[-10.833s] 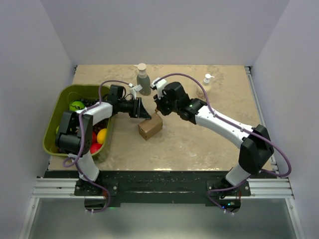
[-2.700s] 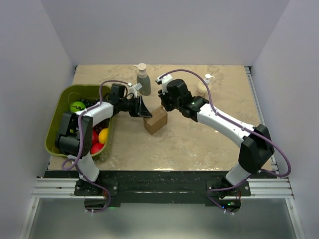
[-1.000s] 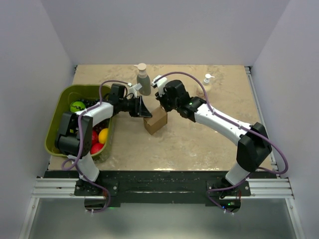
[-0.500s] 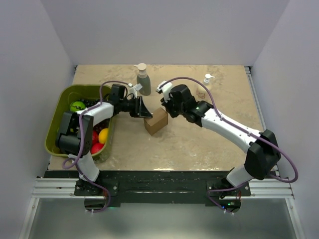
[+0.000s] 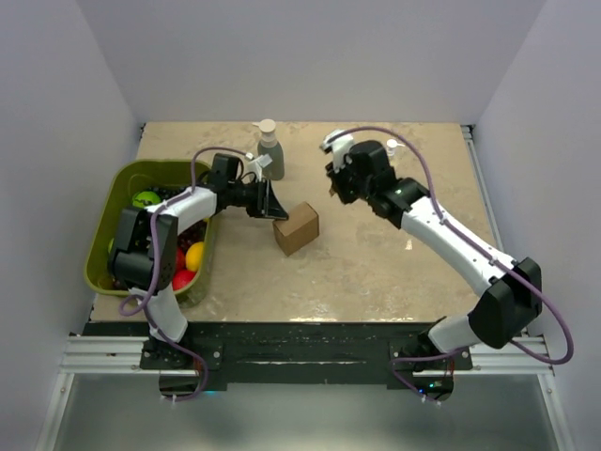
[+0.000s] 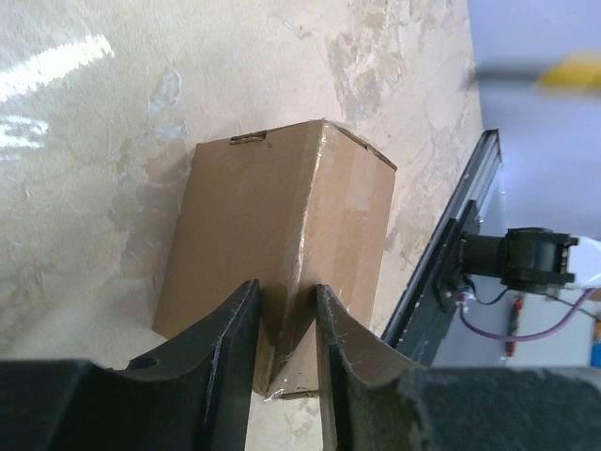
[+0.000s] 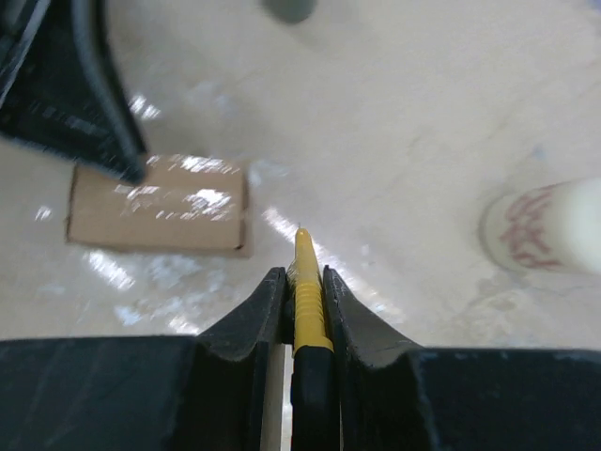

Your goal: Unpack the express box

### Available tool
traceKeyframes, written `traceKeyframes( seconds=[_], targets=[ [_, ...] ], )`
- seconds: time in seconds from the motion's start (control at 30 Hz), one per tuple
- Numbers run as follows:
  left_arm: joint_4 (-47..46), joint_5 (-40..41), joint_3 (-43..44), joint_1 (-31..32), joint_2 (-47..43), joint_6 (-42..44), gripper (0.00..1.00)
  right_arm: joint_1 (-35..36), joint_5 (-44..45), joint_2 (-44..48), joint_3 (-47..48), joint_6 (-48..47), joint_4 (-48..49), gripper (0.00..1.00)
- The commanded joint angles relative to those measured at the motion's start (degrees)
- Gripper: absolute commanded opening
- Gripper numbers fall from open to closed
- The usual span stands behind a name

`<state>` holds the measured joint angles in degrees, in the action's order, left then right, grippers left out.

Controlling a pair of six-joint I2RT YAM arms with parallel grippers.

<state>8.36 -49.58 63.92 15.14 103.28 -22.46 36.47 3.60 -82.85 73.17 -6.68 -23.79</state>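
Observation:
The express box [image 5: 296, 228], a small brown carton, stands mid-table with its flaps down. My left gripper [image 5: 270, 203] reaches in from the left, and in the left wrist view its fingers [image 6: 235, 329] pinch one upright corner edge of the box [image 6: 282, 225]. My right gripper [image 5: 337, 184] hovers to the right of the box and apart from it. It is shut on a yellow-and-black cutter [image 7: 307, 282] whose tip points toward the tabletop beside the box [image 7: 160, 207].
A green bin [image 5: 105, 225] with coloured balls sits at the left edge. A grey pump bottle [image 5: 269, 152] stands behind the left gripper. A small white pump bottle [image 5: 392, 150] stands at the back right, near the right gripper.
My right arm has drawn back and to the right, away from the box, still holding the cutter. The left gripper has stayed on the box's corner, closing slightly.

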Motion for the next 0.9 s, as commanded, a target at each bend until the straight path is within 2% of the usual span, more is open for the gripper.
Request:
traceKeyframes(
  seconds=[0.0, 0.1, 0.2, 0.33, 0.43, 0.5, 0.57, 0.63, 0.7, 0.87],
  targets=[
    [3.9, 5.2, 4.6, 1.2, 1.1, 7.2, 0.30, -6.7, 3.1, -0.4, 6.3, -3.5, 2.3, 0.00],
    [5.6, 4.8, 8.0, 1.5, 0.9, 10.8, 0.45, -7.2, 6.0, 2.0, -0.5, -14.0, 6.3, 0.00],
    [6.8, 4.0, 10.7, 1.5, 0.8, 13.0, 0.51, -7.2, 12.9, 4.3, -11.0, -25.0, 14.5, 0.00],
    [7.9, 3.6, 12.8, 1.5, -0.3, 14.5, 0.53, -7.2, 21.2, 6.8, -21.4, -38.1, 22.3, 0.00],
    [7.9, 3.5, 12.3, 1.5, -1.4, 15.1, 0.53, -7.3, 25.9, 8.2, -25.2, -43.3, 23.6, 0.00],
    [7.7, 3.3, 11.9, 1.5, -1.7, 15.3, 0.54, -7.3, 30.0, 8.8, -28.1, -47.1, 27.9, 0.00],
    [7.5, 3.0, 11.7, 1.5, -1.6, 15.6, 0.54, -7.3, 32.1, 8.5, -34.7, -55.5, 38.8, 0.00],
    [7.4, 2.5, 11.8, 1.5, -1.2, 15.6, 0.54, -7.8, 32.3, 7.4, -40.4, -61.7, 45.2, 0.00],
    [7.2, 2.2, 12.2, 1.5, -1.0, 15.2, 0.54, -8.3, 31.6, 3.9, -42.7, -63.4, 51.4, 0.00],
    [7.5, 1.6, 13.3, 1.6, -0.8, 15.2, 0.56, -11.3, 30.1, -5.1, -42.8, -61.2, 55.4, 0.00]
  ],
)
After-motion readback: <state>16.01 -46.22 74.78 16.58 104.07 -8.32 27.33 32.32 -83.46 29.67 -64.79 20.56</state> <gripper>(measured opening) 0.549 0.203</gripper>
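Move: The cardboard box is still at the left fingertips, its middle about 4 cm to that hand's right, 4 cm below and 1 cm nearer the base. The grey pump bottle stands roughly 17 cm farther out and 3 cm left of that hand. From the knife-holding right hand, open table lies about 20 cm right, level fore-and-aft, some 20 cm down; the cream pump bottle is 14 cm ahead and 13 cm right, the box 8 cm left and 1 cm back. Sweeping right and down, the right hand carries the yellow knife away from the box to the open table, about 19 cm across; it first lifts a little forward, then sinks, rolling some 60 degrees so its left side rises. The left fingers open and come free of the box edge, backing off about 4 cm forward and up, tipping slightly, then hover. ##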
